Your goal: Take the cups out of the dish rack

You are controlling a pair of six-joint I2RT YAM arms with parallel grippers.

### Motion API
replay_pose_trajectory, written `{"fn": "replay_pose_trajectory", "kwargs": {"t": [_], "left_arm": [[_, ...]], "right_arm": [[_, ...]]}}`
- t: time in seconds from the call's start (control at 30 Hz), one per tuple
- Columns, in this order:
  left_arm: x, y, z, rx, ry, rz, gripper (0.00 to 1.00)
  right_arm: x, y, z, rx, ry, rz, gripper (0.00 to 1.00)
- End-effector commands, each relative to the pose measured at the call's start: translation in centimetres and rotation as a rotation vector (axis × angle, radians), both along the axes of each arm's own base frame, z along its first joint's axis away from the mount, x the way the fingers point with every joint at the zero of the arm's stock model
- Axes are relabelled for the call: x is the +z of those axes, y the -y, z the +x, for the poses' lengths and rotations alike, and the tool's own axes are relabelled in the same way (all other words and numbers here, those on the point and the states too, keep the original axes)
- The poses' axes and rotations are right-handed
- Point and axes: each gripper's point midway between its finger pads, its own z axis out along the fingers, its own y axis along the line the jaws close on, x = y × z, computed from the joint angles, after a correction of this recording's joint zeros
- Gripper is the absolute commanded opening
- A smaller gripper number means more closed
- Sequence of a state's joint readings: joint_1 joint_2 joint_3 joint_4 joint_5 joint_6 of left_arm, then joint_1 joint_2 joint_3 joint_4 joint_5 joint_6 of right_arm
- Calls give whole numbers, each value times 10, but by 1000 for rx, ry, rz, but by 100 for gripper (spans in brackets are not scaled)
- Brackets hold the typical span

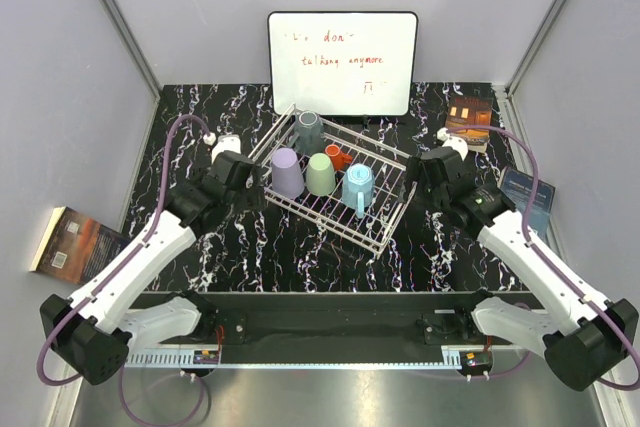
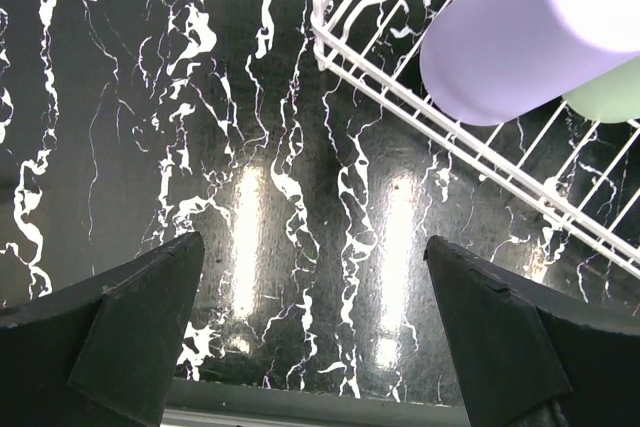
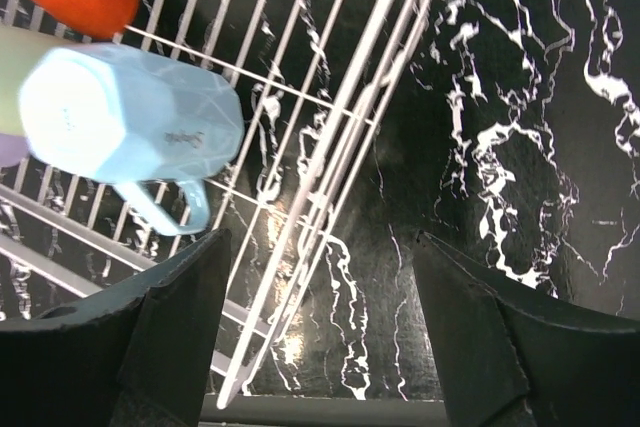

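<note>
The white wire dish rack (image 1: 386,238) sits mid-table, holding a dark grey cup (image 1: 309,131), a lilac cup (image 1: 287,172), a pale green cup (image 1: 321,174), a small orange cup (image 1: 337,156) and a light blue mug (image 1: 358,187), all upside down. My left gripper (image 1: 245,182) hovers open at the rack's left edge. In its wrist view the left gripper (image 2: 312,242) is over bare tabletop, the lilac cup (image 2: 520,37) up to its right. My right gripper (image 3: 322,237) is open over the rack's right rim (image 3: 340,137), beside the blue mug (image 3: 120,117).
A whiteboard (image 1: 342,62) with red writing leans on the back wall. A book (image 1: 75,242) lies off the table's left side. A picture card (image 1: 468,119) and a blue booklet (image 1: 527,197) lie at the right. Grey walls enclose the table.
</note>
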State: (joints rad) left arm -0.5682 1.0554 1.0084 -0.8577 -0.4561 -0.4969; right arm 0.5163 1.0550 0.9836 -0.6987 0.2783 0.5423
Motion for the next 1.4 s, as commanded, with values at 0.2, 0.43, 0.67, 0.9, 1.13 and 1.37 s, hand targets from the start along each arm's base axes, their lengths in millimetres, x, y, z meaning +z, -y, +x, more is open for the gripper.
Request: {"fn": "replay_pose_trajectory", "kwargs": {"t": [0.2, 0.43, 0.67, 0.9, 1.13, 1.37], "left_arm": [[23, 6, 16, 24, 82, -40, 99], [35, 2, 18, 45, 125, -48, 99], [44, 2, 29, 73, 150, -38, 99], [55, -23, 64, 166, 167, -5, 99], [46, -37, 94, 226, 130, -30, 99], [36, -24, 114, 192, 129, -70, 99]], "right_arm": [[-16, -9, 23, -46, -3, 2, 76], [-22, -20, 31, -21, -20, 14, 55], [-31, -22, 30, -3, -43, 4, 36], [-48, -21, 29, 18, -81, -34, 38], [-55, -22, 27, 37, -106, -47, 0], [-53, -22, 21, 50, -107, -35, 0]]}}
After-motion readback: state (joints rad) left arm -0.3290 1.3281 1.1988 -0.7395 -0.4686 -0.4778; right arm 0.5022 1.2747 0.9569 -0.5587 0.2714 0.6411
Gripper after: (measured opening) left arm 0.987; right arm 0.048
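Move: The rack's right rail, where the right gripper will shut, lies about 3 cm ahead, 2 cm to its left and 5 cm below; the light-blue cup is some 11 cm to the left of that spot, and the red cup about 16 cm left and 7 cm farther out than it. For the left gripper, the rack's near-left corner is roughly 8 cm straight ahead and 6 cm down, with the purple cup about 9 cm to the right of that corner and about 1 cm farther out. Lower the right gripper about 5 cm while easing it forward some 3 cm onto the rack's right rail, tipping it slightly down, and close the fingers to pinch the rail. Partway through, bring the open left gripper about 8 cm forward and somewhat left to the rack's left end, lifting a little before sinking again and turning it some 15 degrees counter-clockwise; keep it off the rack. ##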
